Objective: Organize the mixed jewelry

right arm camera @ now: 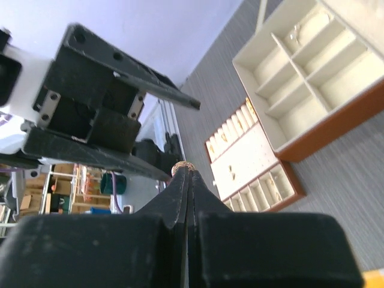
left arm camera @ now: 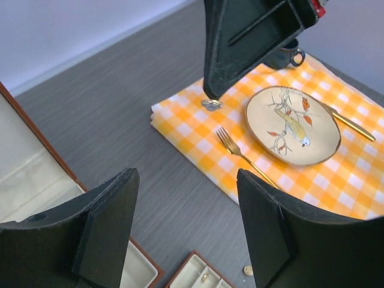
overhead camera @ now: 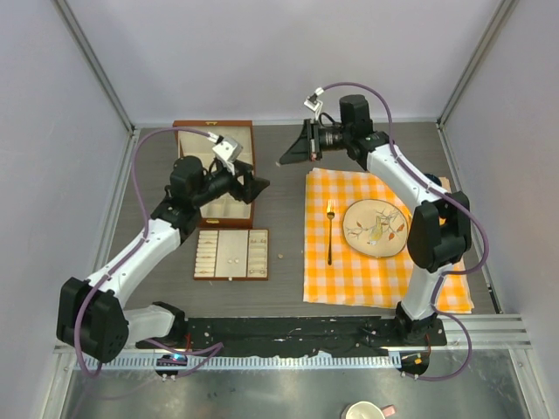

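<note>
My right gripper (overhead camera: 283, 161) hangs above the grey table just left of the cloth, shut on a small gold ring (right arm camera: 184, 167) that pokes out at its tips (right arm camera: 189, 175). From the left wrist view the same ring (left arm camera: 211, 105) shows under the right gripper (left arm camera: 207, 95). The left gripper (overhead camera: 254, 187) stands open and empty (left arm camera: 186, 198) over the table, beside the wooden box (overhead camera: 216, 166). A flat tray (overhead camera: 231, 254) holds several tiny gold pieces (right arm camera: 230, 133). One small gold stud (overhead camera: 280, 257) lies loose on the table (left arm camera: 248, 270).
An orange checked cloth (overhead camera: 349, 279) carries a bird-pattern plate (overhead camera: 376, 227), a gold fork (overhead camera: 330, 231) and a gold knife (left arm camera: 351, 123). A dark mug (left arm camera: 287, 55) stands behind it. The open cream-lined box (right arm camera: 312, 66) sits at the back left.
</note>
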Controlling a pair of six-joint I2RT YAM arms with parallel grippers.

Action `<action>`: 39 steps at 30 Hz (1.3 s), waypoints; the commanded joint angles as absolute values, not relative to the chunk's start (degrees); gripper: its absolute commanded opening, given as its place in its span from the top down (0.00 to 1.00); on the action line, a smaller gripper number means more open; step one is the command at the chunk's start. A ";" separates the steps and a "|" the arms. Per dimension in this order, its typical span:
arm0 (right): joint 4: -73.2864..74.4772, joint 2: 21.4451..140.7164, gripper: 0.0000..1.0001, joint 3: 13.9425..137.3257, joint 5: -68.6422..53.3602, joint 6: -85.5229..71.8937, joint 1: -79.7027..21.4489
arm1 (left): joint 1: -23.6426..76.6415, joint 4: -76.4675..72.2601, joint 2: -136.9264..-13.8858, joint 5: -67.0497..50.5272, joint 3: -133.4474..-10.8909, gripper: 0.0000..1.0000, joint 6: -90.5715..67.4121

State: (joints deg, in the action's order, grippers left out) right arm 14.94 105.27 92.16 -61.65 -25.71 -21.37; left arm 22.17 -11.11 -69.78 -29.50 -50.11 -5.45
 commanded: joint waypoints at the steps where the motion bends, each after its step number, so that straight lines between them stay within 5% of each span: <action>1: -4.38 105.55 0.99 93.60 -65.74 -42.17 -20.22 | 25.22 -17.31 -70.22 -23.30 -53.44 0.29 -5.89; 14: -24.76 107.23 0.99 90.97 -68.11 -60.63 -20.13 | 27.95 -18.28 -70.05 -16.35 -55.90 0.29 -5.10; 39: -28.56 106.70 0.99 87.80 -68.38 -64.16 -20.21 | 28.39 -15.03 -73.74 -20.74 -63.37 0.31 -4.57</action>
State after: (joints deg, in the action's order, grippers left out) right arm -25.74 107.66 87.77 -67.46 -63.44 -20.03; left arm 28.08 -13.85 -72.90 -19.75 -59.88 -5.52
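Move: The small ring pinched in the right fingertips lies about 5 cm ahead of the open left hand, 5 cm to its right and some 3 cm higher. From the left hand, the compartment box is roughly 11 cm ahead and 11 cm left, the shallow tray 5 cm back and 7 cm left, both some 20 cm below. From the right hand, the left gripper waits about 5 cm back, 5 cm left and 3 cm lower. Upward go both hands, high above the table. The left rises about 7 cm while edging right and slightly forward towards the ring, its open fingers tipping up some 10 degrees. The right lifts the ring it still pinches about 6 cm, early on, swings its left-pointing fingertips up some 15 degrees to near level, then all but stops and holds the ring out to the left gripper. ##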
